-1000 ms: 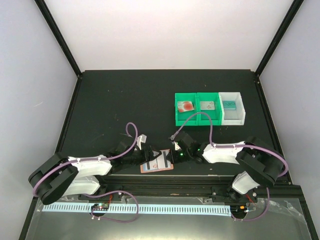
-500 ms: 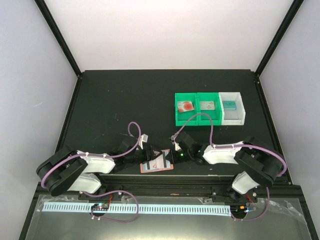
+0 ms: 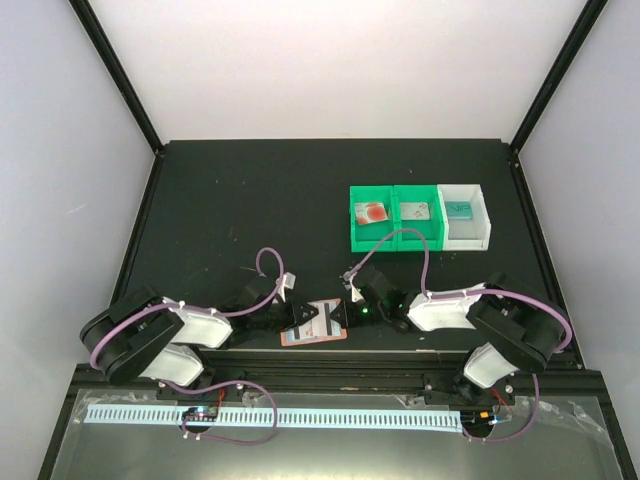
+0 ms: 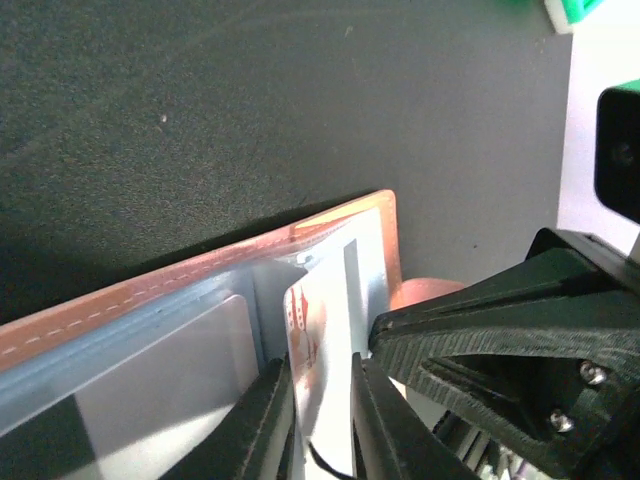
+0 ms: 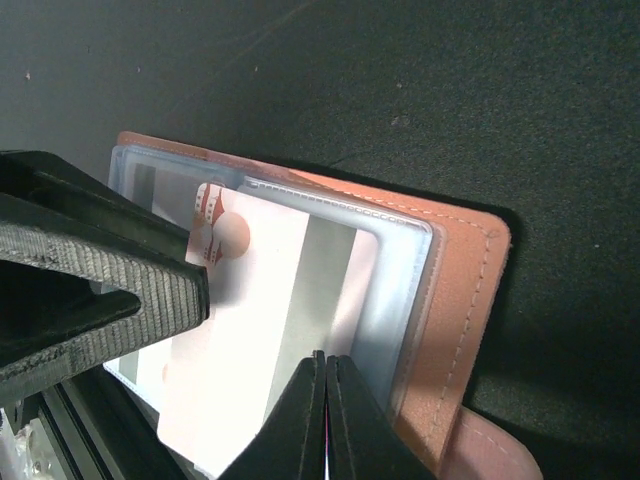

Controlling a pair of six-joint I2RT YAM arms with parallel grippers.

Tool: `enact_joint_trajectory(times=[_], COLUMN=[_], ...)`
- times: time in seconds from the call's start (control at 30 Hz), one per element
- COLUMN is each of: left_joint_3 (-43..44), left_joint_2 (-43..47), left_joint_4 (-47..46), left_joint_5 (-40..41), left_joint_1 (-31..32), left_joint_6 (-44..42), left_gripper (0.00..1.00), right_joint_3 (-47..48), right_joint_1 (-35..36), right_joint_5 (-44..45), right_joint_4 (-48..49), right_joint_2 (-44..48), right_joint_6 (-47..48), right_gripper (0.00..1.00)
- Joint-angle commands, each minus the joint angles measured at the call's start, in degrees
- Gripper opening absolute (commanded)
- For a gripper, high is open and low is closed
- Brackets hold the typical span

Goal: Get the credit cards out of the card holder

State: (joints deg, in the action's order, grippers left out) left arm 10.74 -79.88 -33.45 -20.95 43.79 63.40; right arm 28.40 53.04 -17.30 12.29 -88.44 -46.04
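Note:
The salmon-pink card holder (image 3: 315,335) lies open near the table's front edge, between the two arms. Its pale blue-grey pockets (image 5: 400,270) face up inside the stitched pink cover (image 4: 200,275). A whitish credit card (image 5: 240,340) with reddish marks sticks partway out of a pocket. My left gripper (image 4: 322,425) has its jaws on either side of this card (image 4: 312,345), closed in on it. My right gripper (image 5: 325,365) is shut, and its tips rest on the holder at the pocket's edge beside the card. In the top view the two grippers (image 3: 303,318) (image 3: 338,313) meet over the holder.
Two green bins (image 3: 395,218) and a white bin (image 3: 466,215) stand in a row at the back right, each with a card inside. A black frame rail (image 3: 330,365) runs along the front edge just in front of the holder. Purple cables loop over both arms.
The left arm has shifted slightly at the holder and its jaws have narrowed from wide open onto the protruding card. The right gripper has stayed shut on the holder.

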Motion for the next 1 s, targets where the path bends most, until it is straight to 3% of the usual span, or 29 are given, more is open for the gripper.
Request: enact_joint_trajectory(times=[0.0, 0.1, 0.63, 0.97], left_joint_3=[0.01, 0.15, 0.63, 5.93], left_joint_2=[1.69, 3.66, 15.07, 26.13], left_joint_4=[0.88, 3.67, 16.08, 31.47], left_joint_5=[0.86, 1.69, 5.55, 10.56], left_joint_1=[0.42, 0.42, 0.43, 0.42], left_joint_6=[-0.71, -1.32, -3.73, -10.70], left_gripper=[0.12, 0.02, 0.02, 0.02], right_joint_3=[-1.60, -1.85, -2.39, -1.02], right_joint_1=[0.13, 0.13, 0.14, 0.09], right_joint_5=[0.59, 1.15, 2.88, 0.70], right_joint_4=[-2.63, -2.46, -2.45, -5.26], right_joint_2=[-1.45, -1.53, -0.91, 5.08], right_joint_6=[-0.61, -0.54, 0.10, 0.30], right_gripper=[0.05, 0.05, 0.06, 0.10])
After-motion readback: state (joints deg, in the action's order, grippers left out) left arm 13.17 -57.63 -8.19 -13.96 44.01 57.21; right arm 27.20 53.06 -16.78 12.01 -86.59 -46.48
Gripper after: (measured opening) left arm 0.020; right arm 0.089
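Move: The card that the left fingers straddle has its middle about 2 cm to that hand's right, 2 cm back and 1 cm below. The open card holder's middle is straight back from it, some 2 cm, and 1 cm down; the second card, in the left page, is about 4 cm left and 3 cm back, 1 cm below. From the right hand, the holder's middle is about 4 cm left, level fore and aft and 1 cm lower, the first card's middle 2 cm left at the same height. Around the raised left edge of the card, the left fingers finish closing, pinch the card and draw it up and to the left, out of the holder's right page. That hand travels roughly 3.5 cm up and 2.5 cm left, speeding up towards the end and tilting slightly. The right hand stays put, its shut fingertips still on the right page. ##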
